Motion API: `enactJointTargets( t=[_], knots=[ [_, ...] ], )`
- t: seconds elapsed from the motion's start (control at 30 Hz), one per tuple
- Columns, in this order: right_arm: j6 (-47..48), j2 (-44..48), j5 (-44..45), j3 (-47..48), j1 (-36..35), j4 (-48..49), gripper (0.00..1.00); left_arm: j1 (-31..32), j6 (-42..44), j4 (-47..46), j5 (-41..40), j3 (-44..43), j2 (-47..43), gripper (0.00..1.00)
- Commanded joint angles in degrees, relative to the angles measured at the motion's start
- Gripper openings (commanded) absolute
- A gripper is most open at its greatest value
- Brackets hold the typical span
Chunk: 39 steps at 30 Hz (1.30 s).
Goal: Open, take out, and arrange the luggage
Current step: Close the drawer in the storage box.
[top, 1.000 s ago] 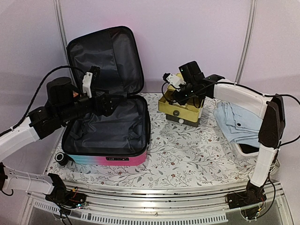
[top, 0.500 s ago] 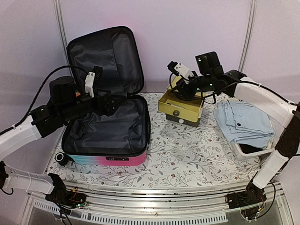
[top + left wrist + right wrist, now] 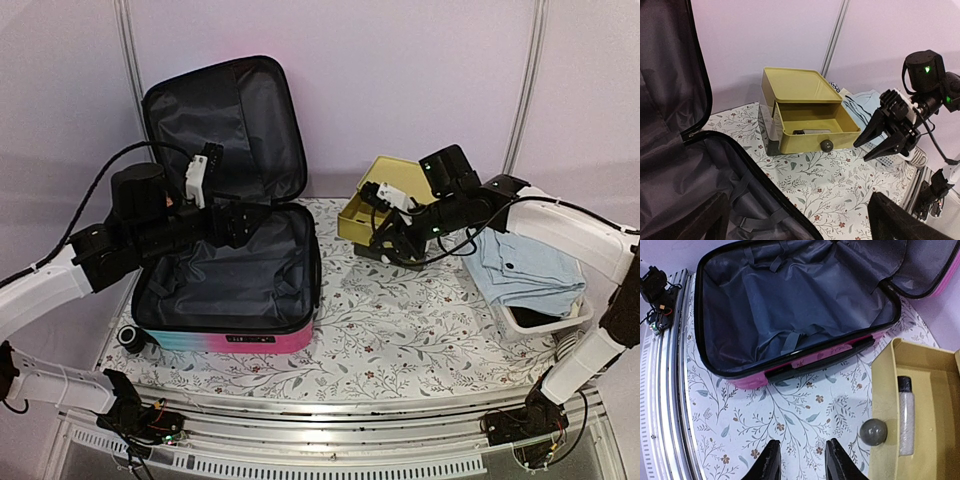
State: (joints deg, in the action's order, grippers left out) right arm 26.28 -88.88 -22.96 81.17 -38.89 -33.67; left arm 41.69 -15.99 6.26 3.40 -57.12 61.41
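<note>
The luggage (image 3: 262,338) lies open at the left of the table, its lid upright against the back wall. Its black lining (image 3: 790,305) shows nothing inside but loose straps; it also shows in the left wrist view (image 3: 690,175). My left gripper (image 3: 235,222) hovers over the back right part of the luggage, open and empty; its own fingertips frame the bottom corners of the left wrist view (image 3: 805,225). My right gripper (image 3: 382,240) is open and empty, above the cloth in front of the drawer box (image 3: 801,462).
A yellow drawer box (image 3: 385,185) stands at the back middle with its drawer pulled out, a grey knob (image 3: 873,432) on its front and a small bottle (image 3: 906,415) inside. Folded light blue clothes (image 3: 520,260) lie on a white basket (image 3: 530,320) at the right.
My right gripper has moved from over the drawer box forward to its front left. The left arm has barely moved.
</note>
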Motion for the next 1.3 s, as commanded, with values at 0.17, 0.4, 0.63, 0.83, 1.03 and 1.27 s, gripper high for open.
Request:
enactJointTargets(
  t=[0.17, 0.4, 0.63, 0.83, 1.03, 1.27],
  knots=[
    [0.45, 2.94, 7.20, -3.74, -0.15, -1.92, 0.30, -0.73, -1.15, -1.43, 0.68, -1.15, 1.17, 0.98],
    [-1.43, 1.34, 10.99, -3.64, 0.72, -0.54, 0.27, -0.74, -1.39, -2.05, 0.65, -1.40, 1.79, 0.98],
    [-2.64, 0.56, 11.81, -2.92, 1.09, 0.02, 0.25, -0.74, -1.59, -1.97, 0.74, -1.46, 1.98, 0.98],
    [-2.55, 0.29, 12.57, -2.94, 1.68, 0.18, 0.24, -0.76, -1.11, -1.48, 0.21, -1.66, 1.87, 0.98],
    [-2.38, 0.12, 12.73, -2.79, 2.51, 0.51, 0.21, -0.74, -0.89, -0.84, 0.11, -1.85, 1.85, 0.98],
    [-1.76, -0.54, 12.00, -2.32, 4.20, 0.62, 0.02, -0.74, -0.55, -0.49, -0.22, -1.73, 1.62, 0.98]
  ],
)
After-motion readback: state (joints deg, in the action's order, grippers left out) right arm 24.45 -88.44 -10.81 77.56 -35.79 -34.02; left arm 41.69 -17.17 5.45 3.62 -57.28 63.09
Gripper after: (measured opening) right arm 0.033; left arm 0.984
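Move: The knob on the open top drawer lies about 9 cm ahead of the right hand, 1 cm to its left and 8 cm below. The bottle is in the drawer some 5 cm beyond the knob and 1 cm farther left. Level with the right hand in reach, the open suitcase is centred roughly 36 cm to its left, the basket of folded clothes 34 cm to its right. From the left hand the knob is about 14 cm ahead, 26 cm right and 17 cm below. Heading in towards the drawer front and over to the right side of its knob, the right hand shifts nearly 5 cm right and, after a tiny dip back, 3.5 cm forward, sinking some 3 cm. The wrist turns about 15 degrees clockwise and its fingers tip slightly steeper. The part-open fingers close empty, quickest at the end, with no contact to be seen. ##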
